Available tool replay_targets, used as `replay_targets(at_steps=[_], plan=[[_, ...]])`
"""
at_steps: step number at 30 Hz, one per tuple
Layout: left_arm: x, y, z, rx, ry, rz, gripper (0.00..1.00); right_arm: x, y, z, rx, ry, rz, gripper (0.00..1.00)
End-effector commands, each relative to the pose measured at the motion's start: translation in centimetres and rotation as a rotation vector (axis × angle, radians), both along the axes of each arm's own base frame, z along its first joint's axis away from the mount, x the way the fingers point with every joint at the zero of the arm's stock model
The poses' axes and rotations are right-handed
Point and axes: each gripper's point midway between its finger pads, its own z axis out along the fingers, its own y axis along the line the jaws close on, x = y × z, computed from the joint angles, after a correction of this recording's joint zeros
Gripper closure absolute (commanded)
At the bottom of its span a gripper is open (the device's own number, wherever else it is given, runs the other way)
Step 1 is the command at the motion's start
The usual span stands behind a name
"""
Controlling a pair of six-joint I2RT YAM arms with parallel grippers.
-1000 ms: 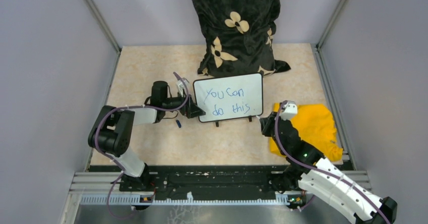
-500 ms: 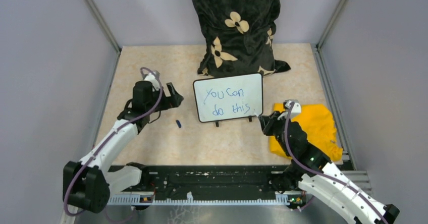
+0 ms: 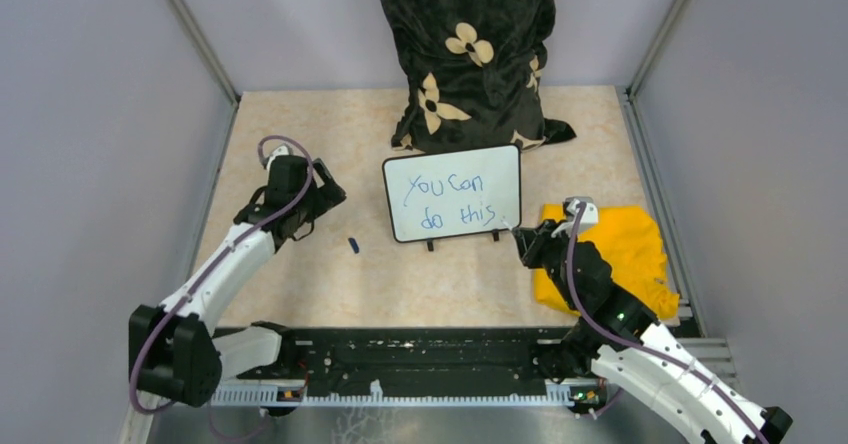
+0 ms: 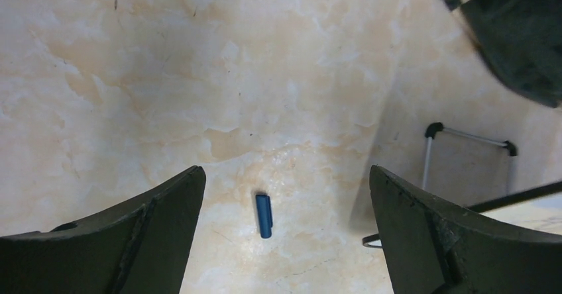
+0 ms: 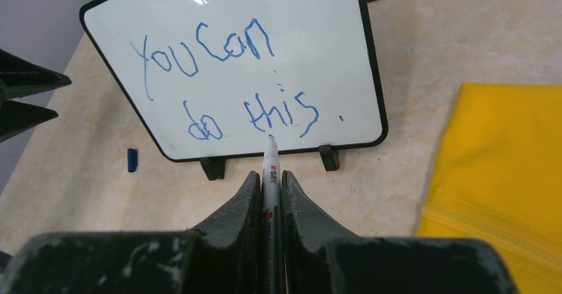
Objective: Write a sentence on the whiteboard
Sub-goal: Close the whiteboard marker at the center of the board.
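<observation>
The whiteboard (image 3: 452, 192) (image 5: 232, 55) stands on its two black feet mid-table, its stand showing in the left wrist view (image 4: 464, 142). The sentence (image 3: 455, 200) (image 5: 219, 82), blue "You can do this." in two lines, is on it. My right gripper (image 3: 522, 236) (image 5: 270, 175) is shut on a white marker (image 5: 270, 168), tip bare, just off the board's lower right corner. My left gripper (image 3: 325, 186) (image 4: 285, 208) hangs open and empty to the left of the board, above a small blue marker cap (image 3: 352, 245) (image 4: 264, 215) (image 5: 132, 159) lying on the table.
A yellow cloth (image 3: 615, 254) (image 5: 504, 181) lies right of the board under my right arm. A black flower-print fabric bundle (image 3: 470, 49) (image 4: 517, 36) stands behind the board. Grey walls enclose the beige tabletop (image 3: 430, 284).
My left arm has pulled away from the board's left edge, moving left and back, its gripper open. The right arm shifted slightly, still holding the marker.
</observation>
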Motion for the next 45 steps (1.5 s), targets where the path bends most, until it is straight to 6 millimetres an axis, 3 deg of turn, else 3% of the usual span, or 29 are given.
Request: replay_targets(at_steps=[1, 4, 10, 19, 27, 35, 45], plan=[[0.1, 0.1, -2.2, 0.087, 0.120, -0.074, 0.01, 0.7, -0.7, 2.5, 0.025, -0.061, -0.049, 1.00], [1.0, 0.3, -2.7, 0.114, 0.180, -0.056, 0.01, 0.8, -0.8, 2.4, 0.022, -0.061, -0.053, 1.00], [1.9, -1.2, -4.1, 0.096, 0.291, -0.120, 0.01, 0.6, -1.0, 1.7, 0.008, -0.044, -0.058, 1.00], [-0.2, -2.1, -7.1, 0.048, 0.281, -0.186, 0.01, 0.5, -1.0, 1.4, 0.010, -0.045, -0.054, 1.00], [-0.3, -2.9, -8.9, 0.019, 0.372, -0.193, 0.07, 0.8, -0.6, 1.0, -0.004, -0.035, -0.047, 1.00], [-1.4, -3.3, -9.7, 0.059, 0.419, -0.166, 0.19, 0.9, -0.5, 1.0, -0.003, -0.040, -0.043, 1.00], [-2.8, -4.0, -10.7, 0.128, 0.511, -0.066, 0.25, 0.9, -0.6, 1.2, 0.002, -0.044, -0.045, 1.00]])
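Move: The blue marker cap lies on the table about 17 cm below the left hand, some 5 cm to its right and about 4 cm back towards the base. The whiteboard's middle is around 26 cm to the left hand's right, 5 cm ahead and 9 cm lower. The uncapped marker, held in the right fingers, is roughly 36 cm to the left hand's right. From the right hand, the cap is about 34 cm left, 8 cm ahead and 21 cm below. No contact yet: the left hand sinks about 11 cm towards the blue marker cap, easing some 3 cm forward at first, then drawing back past its start and right by about 4 cm. Its fingers tip nearly 30 degrees farther down, the wrist turns slightly clockwise, and the jaws narrow from fully to about three-quarters open. The right hand stays put, still gripping the open marker. ##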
